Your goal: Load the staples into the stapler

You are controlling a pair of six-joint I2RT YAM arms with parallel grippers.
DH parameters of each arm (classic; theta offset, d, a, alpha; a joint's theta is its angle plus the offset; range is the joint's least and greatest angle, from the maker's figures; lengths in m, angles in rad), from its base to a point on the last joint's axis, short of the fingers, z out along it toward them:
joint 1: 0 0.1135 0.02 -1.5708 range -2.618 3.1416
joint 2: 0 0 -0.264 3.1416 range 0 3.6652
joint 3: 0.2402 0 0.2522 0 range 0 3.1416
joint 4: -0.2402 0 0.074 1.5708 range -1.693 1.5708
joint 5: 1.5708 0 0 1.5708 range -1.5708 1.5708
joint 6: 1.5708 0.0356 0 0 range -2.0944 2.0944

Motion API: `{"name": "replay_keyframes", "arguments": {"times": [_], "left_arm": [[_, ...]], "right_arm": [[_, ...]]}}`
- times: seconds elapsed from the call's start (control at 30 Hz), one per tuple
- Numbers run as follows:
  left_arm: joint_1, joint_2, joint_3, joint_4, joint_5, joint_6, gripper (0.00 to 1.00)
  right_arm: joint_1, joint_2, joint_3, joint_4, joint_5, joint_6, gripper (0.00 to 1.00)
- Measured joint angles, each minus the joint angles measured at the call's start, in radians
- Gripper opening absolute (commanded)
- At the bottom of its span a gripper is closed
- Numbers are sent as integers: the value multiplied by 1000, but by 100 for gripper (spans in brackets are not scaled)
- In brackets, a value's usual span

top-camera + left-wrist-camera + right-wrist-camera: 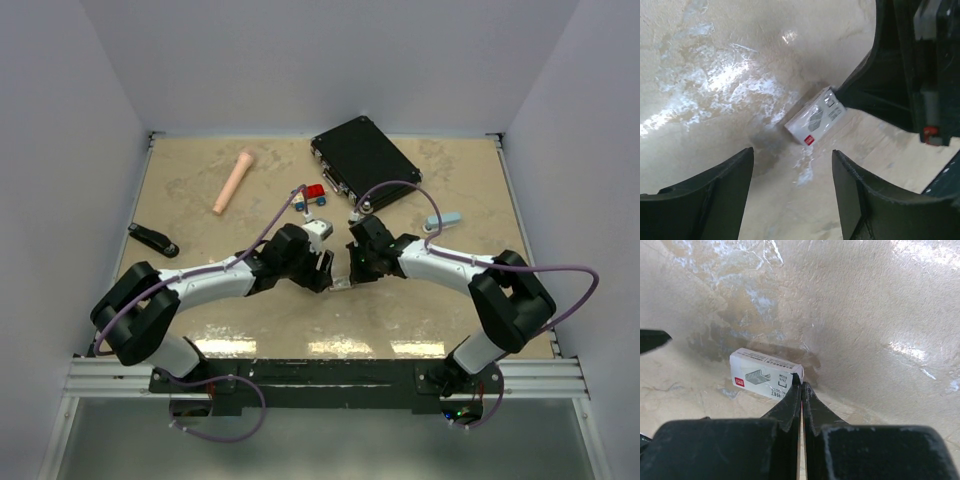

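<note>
A tiny white cardboard staple box (765, 374) lies on the beige table between the two arms (343, 283). The staples themselves do not show. My right gripper (801, 385) is shut, and its tips pinch the end flap of the box (815, 115). My left gripper (792, 152) stands open just short of the box's other end, with only bare table between its fingers. A black stapler (153, 240) lies far to the left, away from both grippers (322, 262).
A black case (365, 162) sits at the back. A pink cylinder (233, 181) lies at the back left. Small red and blue pieces (314, 194) lie behind the grippers. A pale-blue object (443, 222) rests at the right.
</note>
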Motion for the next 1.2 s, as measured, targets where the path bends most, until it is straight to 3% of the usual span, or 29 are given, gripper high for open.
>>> {"name": "replay_keyframes", "arguments": {"times": [0.2, 0.47, 0.77, 1.2], "left_arm": [[0, 0, -14, 57, 1, -267, 59], [0, 15, -36, 86, -43, -442, 48], [0, 61, -79, 145, -42, -520, 45], [0, 119, -80, 193, 12, -553, 33]], "right_arm": [[0, -2, -5, 23, 0, 26, 0], [0, -14, -33, 50, -5, 48, 0], [0, -20, -61, 77, -15, 63, 0], [0, -20, -67, 100, -39, 80, 0]]}}
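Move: The staple box lies about 4 cm to the left hand's right, 1 cm nearer the base and 4 cm below it. The right fingers are already shut on the box's right end, its middle some 3 cm to that hand's left, level fore-and-aft and 1 cm lower. From the left hand, the toy truck is roughly 20 cm ahead and 4 cm left, 5 cm down, and the black case 30 cm ahead and 11 cm right, 4 cm down. The left hand rises barely a centimetre as it edges right towards the staple box, then sinks some 4 cm from there to bring its fingertips either side of the box's free left end, about 2 cm farther right overall. On the way it rolls about 30 degrees counter-clockwise around the line of its fingers and closes them to about half their starting gap, while the right hand stays nearly in place, fingers shut on the box's right end. ##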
